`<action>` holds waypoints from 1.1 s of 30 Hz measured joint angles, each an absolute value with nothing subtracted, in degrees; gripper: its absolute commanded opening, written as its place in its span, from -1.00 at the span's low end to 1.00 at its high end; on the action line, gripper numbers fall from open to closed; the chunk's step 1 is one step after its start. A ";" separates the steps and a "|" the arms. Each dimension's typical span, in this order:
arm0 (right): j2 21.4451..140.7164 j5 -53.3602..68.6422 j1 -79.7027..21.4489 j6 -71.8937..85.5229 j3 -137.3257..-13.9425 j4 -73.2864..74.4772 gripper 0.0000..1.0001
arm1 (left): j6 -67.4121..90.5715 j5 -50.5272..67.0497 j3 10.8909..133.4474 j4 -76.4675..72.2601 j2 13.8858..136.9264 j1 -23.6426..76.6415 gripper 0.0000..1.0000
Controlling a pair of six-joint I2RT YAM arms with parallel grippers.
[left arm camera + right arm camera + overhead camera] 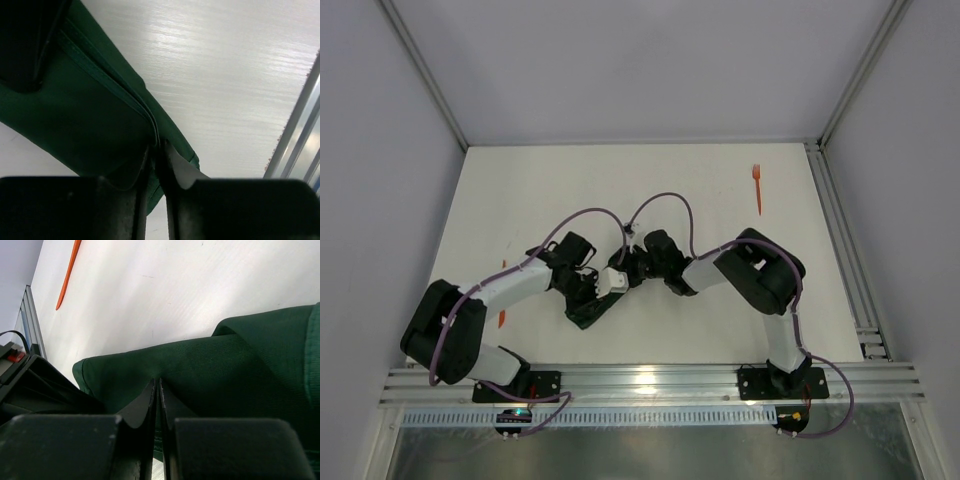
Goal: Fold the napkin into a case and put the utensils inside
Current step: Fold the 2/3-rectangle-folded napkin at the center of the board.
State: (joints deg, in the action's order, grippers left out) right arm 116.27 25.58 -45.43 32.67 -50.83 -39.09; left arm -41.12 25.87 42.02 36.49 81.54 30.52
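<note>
The dark green napkin [588,308] lies folded on the white table between the two arms, mostly hidden under them in the top view. My left gripper [159,147] has its jaws nearly together on the napkin's [90,110] layered folded edge. On the napkin's [225,365] other side, my right gripper [159,381] is shut and pinches up a small pucker of cloth. In the top view both grippers meet at mid-table, left gripper [588,290] and right gripper [625,275]. An orange fork [757,188] lies far back right. A second orange utensil [501,320] [69,272] lies beside the left arm.
An aluminium rail [650,380] runs along the near edge under the arm bases, and another rail [845,250] borders the right side. White walls close in the table at the back and sides. Purple cables [660,205] loop above the wrists.
</note>
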 measured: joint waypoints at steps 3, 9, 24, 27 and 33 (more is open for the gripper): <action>116.27 25.63 -45.06 33.39 -50.83 -38.89 -0.84 | -42.35 29.21 43.75 40.34 81.65 30.52 -0.32; 116.27 25.78 -44.66 33.63 -50.81 -38.81 -0.84 | -47.05 39.94 54.89 53.76 80.20 30.33 -0.26; 116.27 25.91 -44.51 34.04 -50.46 -39.40 -0.85 | -41.28 17.41 40.84 33.98 76.20 34.24 0.34; 116.27 25.91 -44.45 34.46 -50.13 -39.92 -0.85 | -41.43 14.20 39.68 30.96 76.20 36.18 0.29; 116.27 25.91 -44.38 34.72 -49.78 -40.51 -0.85 | -41.41 9.65 38.61 26.81 77.84 37.08 0.26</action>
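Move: Some 5 cm ahead of the left hand, 5 cm to its right and 2 cm below it lies the middle of the napkin, folded into a diagonal strip. The strip's near end is about 4 cm back and 3 cm to the left of that hand, and an orange knife lies 23 cm to its left, 3 cm farther out. From the right hand, the napkin's middle is about 4 cm back, 6 cm left and slightly below. Opening from its nearly shut pinch, the left hand comes free of the napkin's near hem, lifting about 9 cm and swinging a little right and back. It then drops again over the near half, about 3 cm forward of its start, fingertips tilting some 15 degrees forward and spread wide across the strip. The right hand keeps its shut tips resting on the far part. ##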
